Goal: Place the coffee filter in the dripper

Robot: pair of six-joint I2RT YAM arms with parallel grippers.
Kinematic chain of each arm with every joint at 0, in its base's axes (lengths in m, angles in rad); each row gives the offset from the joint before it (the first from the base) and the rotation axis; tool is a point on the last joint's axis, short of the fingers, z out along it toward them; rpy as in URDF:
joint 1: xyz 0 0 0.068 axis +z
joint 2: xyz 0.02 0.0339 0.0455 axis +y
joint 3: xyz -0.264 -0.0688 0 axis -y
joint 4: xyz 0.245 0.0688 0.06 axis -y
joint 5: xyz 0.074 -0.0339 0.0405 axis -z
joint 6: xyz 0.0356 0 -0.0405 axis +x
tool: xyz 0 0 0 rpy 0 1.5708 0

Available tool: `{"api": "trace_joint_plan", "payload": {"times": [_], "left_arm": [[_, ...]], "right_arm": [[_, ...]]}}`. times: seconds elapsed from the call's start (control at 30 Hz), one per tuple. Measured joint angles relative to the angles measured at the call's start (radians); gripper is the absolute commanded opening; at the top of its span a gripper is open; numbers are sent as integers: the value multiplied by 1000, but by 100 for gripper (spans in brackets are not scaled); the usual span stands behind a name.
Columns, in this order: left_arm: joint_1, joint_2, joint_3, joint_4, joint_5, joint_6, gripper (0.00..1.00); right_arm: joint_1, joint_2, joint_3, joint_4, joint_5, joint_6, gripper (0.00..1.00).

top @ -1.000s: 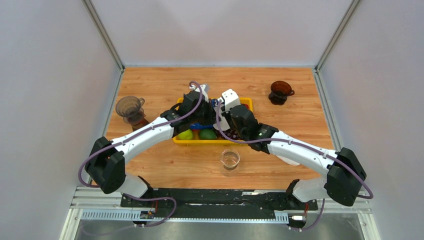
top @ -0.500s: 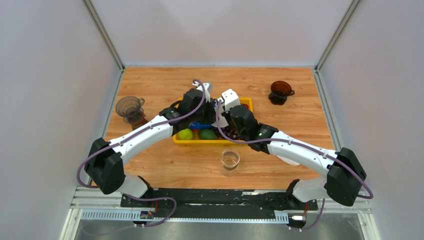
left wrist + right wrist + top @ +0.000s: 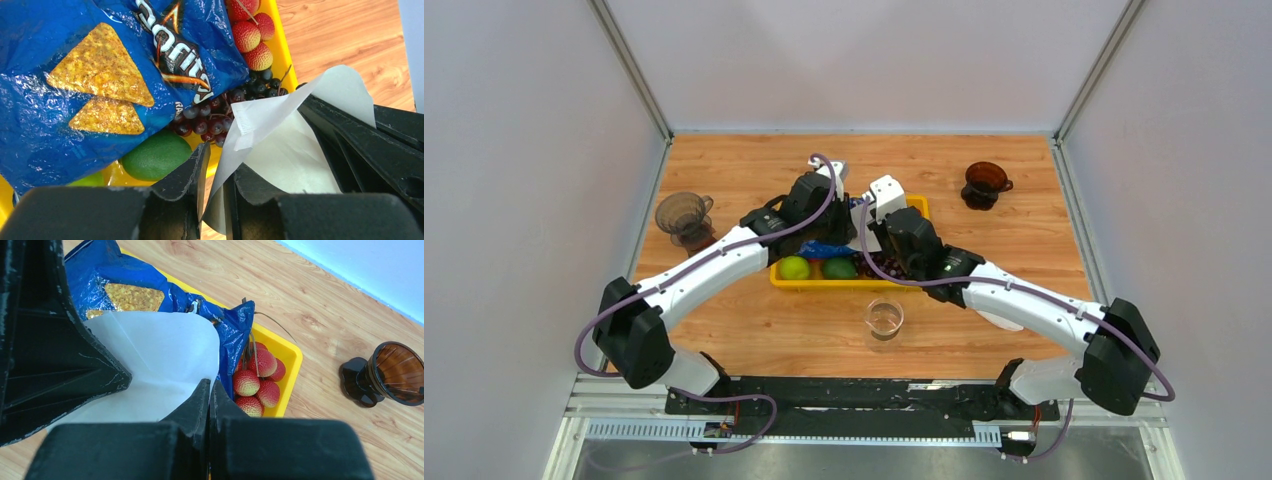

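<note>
The white paper coffee filter (image 3: 285,150) hangs above the yellow tray (image 3: 824,284), between both arms. My right gripper (image 3: 210,387) is shut on its edge, and the filter (image 3: 150,355) fans out to the left of the fingers. My left gripper (image 3: 216,160) stands slightly open: the filter's lower edge passes between its jaws and leans on the right finger, with a gap at the left one. A dark amber dripper (image 3: 986,183) stands at the back right of the table and shows in the right wrist view (image 3: 395,372). A smoky translucent dripper (image 3: 686,217) stands at the left.
The tray holds a blue chip bag (image 3: 100,75), limes (image 3: 155,155), dark grapes (image 3: 210,117) and red lychees (image 3: 255,382). A clear glass cup (image 3: 884,318) stands on the wood in front of the tray.
My right gripper has shut on the filter's edge. My left gripper's jaws have parted from the filter, and that arm has shifted slightly toward the back.
</note>
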Motion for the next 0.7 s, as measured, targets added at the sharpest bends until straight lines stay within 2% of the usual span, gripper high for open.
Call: {"api": "trace_joint_plan", "payload": {"times": [0.37, 0.53, 0.7], "left_arm": [[-5, 0, 26, -28, -28, -13, 32], [-6, -2, 26, -28, -21, -20, 42], [-5, -4, 26, -29, 27, -22, 59]], "right_arm": [[0, -48, 0, -6, -12, 14, 0], [0, -71, 0, -6, -29, 17, 0], [0, -80, 0, -6, -40, 23, 0]]}}
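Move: The filter, already pinched in the right fingers, lies about 3 cm to the left gripper's right and 2 cm ahead, level with it; from the right hand its middle is some 3 cm left and 1 cm back. From the left hand, the grapes are roughly 6 cm right, 2 cm ahead and 15 cm below, the chip bag 9 cm ahead, 3 cm left and 13 cm below. The amber dripper stands about 15 cm ahead of the right hand, 21 cm right and 14 cm below. Hold the left gripper nearly in place at the filter's edge, rising barely 1 cm, and spread its fingers from about a quarter to half open, one finger staying inside the paper fold. Meanwhile keep the right fingers shut on the filter and lift it about 3 cm, easing slightly back, with the wrist rolling some 5 degrees. ##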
